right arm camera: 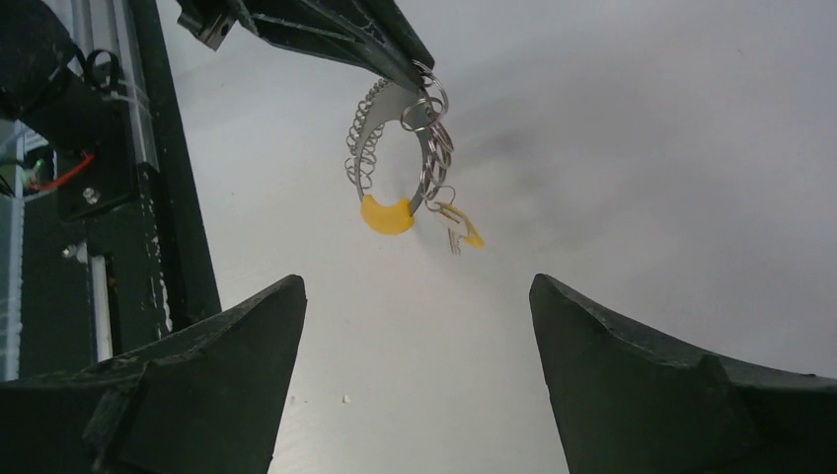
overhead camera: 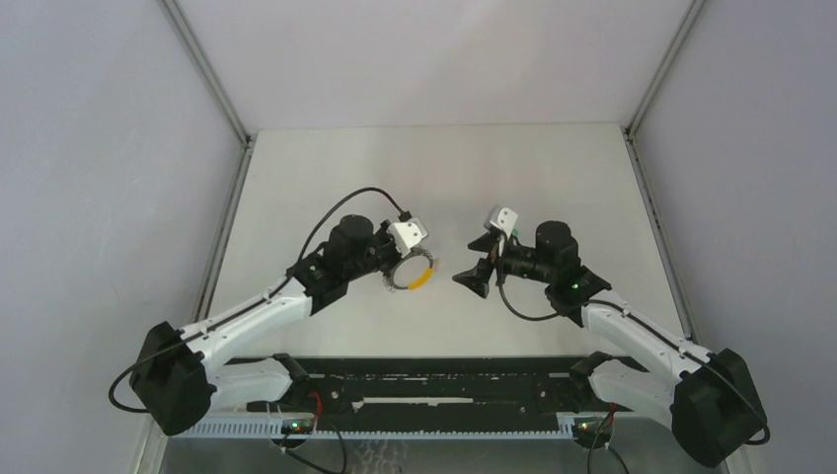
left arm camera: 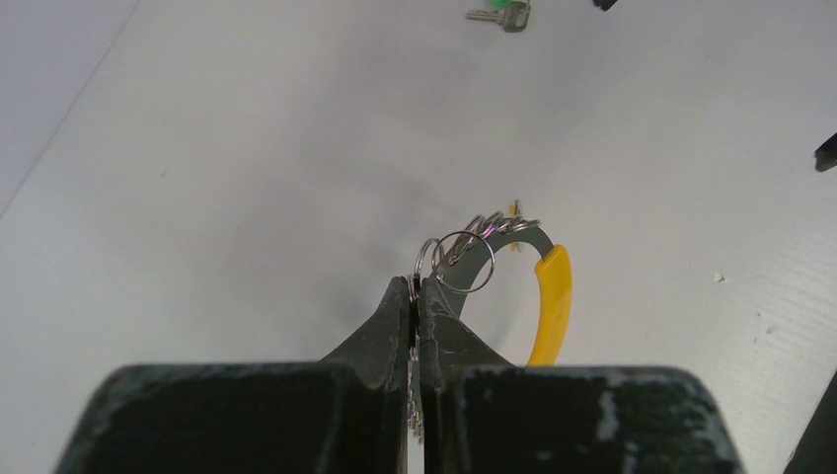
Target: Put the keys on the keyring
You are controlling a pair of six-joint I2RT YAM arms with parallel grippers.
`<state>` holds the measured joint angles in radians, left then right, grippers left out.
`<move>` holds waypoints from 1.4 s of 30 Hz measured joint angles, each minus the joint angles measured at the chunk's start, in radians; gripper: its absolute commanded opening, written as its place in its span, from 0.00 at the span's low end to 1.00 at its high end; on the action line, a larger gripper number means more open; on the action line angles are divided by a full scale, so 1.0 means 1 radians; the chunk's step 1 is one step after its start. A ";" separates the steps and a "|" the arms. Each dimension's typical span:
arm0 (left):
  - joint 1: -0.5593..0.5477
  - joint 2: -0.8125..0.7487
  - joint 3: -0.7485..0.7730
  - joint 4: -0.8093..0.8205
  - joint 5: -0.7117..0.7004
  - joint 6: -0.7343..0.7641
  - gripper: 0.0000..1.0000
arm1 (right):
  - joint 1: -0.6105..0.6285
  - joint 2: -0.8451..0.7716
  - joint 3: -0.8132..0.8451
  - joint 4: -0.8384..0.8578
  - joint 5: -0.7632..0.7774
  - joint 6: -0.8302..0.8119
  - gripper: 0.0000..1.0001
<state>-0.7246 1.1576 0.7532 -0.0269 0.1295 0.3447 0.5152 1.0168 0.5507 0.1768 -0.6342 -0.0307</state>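
Note:
My left gripper (left arm camera: 416, 284) is shut on the keyring (left arm camera: 481, 259), a grey ring with a beaded rim, a yellow segment (left arm camera: 553, 304) and several small split rings. It holds the keyring (right arm camera: 390, 148) above the table. The yellow key (right arm camera: 462, 229) hangs from one small ring. The green key (left arm camera: 503, 14) lies flat on the table beyond the keyring. My right gripper (right arm camera: 415, 281) is open and empty, facing the keyring from a short way off. From above, the left gripper (overhead camera: 403, 269) and right gripper (overhead camera: 474, 262) face each other over mid-table, with the keyring (overhead camera: 413, 276) between them.
The black rail (overhead camera: 434, 380) with cabling runs along the near edge between the arm bases. Grey walls with metal posts (overhead camera: 212, 79) close off the left, right and back of the white table (overhead camera: 424, 168).

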 measured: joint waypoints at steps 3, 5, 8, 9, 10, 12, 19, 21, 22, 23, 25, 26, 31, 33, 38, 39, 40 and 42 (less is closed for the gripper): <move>-0.011 -0.021 -0.016 0.003 0.011 0.035 0.00 | 0.034 0.003 -0.014 0.020 0.003 -0.064 0.82; -0.016 -0.030 -0.024 0.005 0.017 0.053 0.00 | 0.053 0.012 -0.014 0.040 0.005 -0.098 0.81; -0.022 -0.039 -0.033 0.010 0.034 0.068 0.00 | 0.072 0.040 -0.014 0.076 0.006 -0.127 0.79; -0.024 -0.040 -0.036 0.011 0.039 0.068 0.00 | 0.077 0.053 -0.014 0.087 0.006 -0.132 0.79; -0.026 -0.044 -0.040 0.016 0.043 0.068 0.00 | 0.082 0.067 -0.015 0.100 0.006 -0.135 0.78; -0.028 -0.050 -0.049 0.027 0.055 0.067 0.00 | 0.089 0.089 -0.015 0.121 0.006 -0.134 0.76; -0.029 -0.101 -0.129 0.127 0.060 0.056 0.00 | 0.091 0.145 -0.016 0.195 0.011 -0.075 0.68; -0.030 -0.112 -0.146 0.149 0.060 0.050 0.00 | 0.091 0.164 -0.016 0.217 0.012 -0.052 0.66; -0.030 -0.115 -0.151 0.161 0.060 0.047 0.00 | 0.092 0.176 -0.016 0.230 0.012 -0.038 0.65; -0.030 -0.118 -0.153 0.168 0.060 0.043 0.00 | 0.092 0.188 -0.016 0.241 0.012 -0.028 0.64; -0.031 -0.124 -0.153 0.188 0.058 0.035 0.00 | 0.092 0.213 -0.016 0.261 0.012 -0.004 0.62; -0.031 -0.129 -0.154 0.200 0.057 0.031 0.00 | 0.092 0.224 -0.016 0.269 0.014 0.007 0.62; -0.031 -0.151 -0.171 0.245 0.057 0.016 0.00 | 0.103 0.254 -0.027 0.333 0.025 0.051 0.62; -0.031 -0.151 -0.172 0.250 0.057 0.013 0.00 | 0.108 0.262 -0.032 0.360 0.027 0.059 0.62; -0.031 -0.152 -0.172 0.253 0.058 0.010 0.00 | 0.113 0.304 -0.032 0.432 0.027 0.072 0.61; -0.031 -0.152 -0.172 0.253 0.058 0.006 0.00 | 0.114 0.313 -0.032 0.443 0.026 0.072 0.61; -0.031 -0.153 -0.172 0.253 0.058 0.006 0.00 | 0.114 0.322 -0.032 0.452 0.026 0.073 0.61; -0.031 -0.157 -0.174 0.256 0.057 0.005 0.00 | 0.114 0.337 -0.032 0.469 0.023 0.073 0.59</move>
<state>-0.7555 1.0008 0.5793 0.2295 0.1867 0.3500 0.6292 1.3537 0.5182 0.6456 -0.6109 0.0422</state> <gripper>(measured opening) 0.035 0.609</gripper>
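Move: The keyring hangs from the left fingers, its middle roughly 3 cm back, 2 cm to the right and 4 cm below them. From the open right hand that middle is about 11 cm left, 1 cm ahead and 4 cm lower. The yellow-tagged key hangs nearer the right hand, some 7 cm left, 2 cm ahead and 6 cm below; the green-tagged key lies on the table about 12 cm right, 10 cm ahead and 14 cm below. Leftwards and sinking, the right hand closes in on the hanging keyring, about 5.5 cm left and 3 cm down, narrowing its wide-open fingers to just over half without shutting them. Meanwhile the left hand, still pinching the keyring, draws back about 2 cm, then lifts 3 cm and tips its fingers up by some 10 degrees. ##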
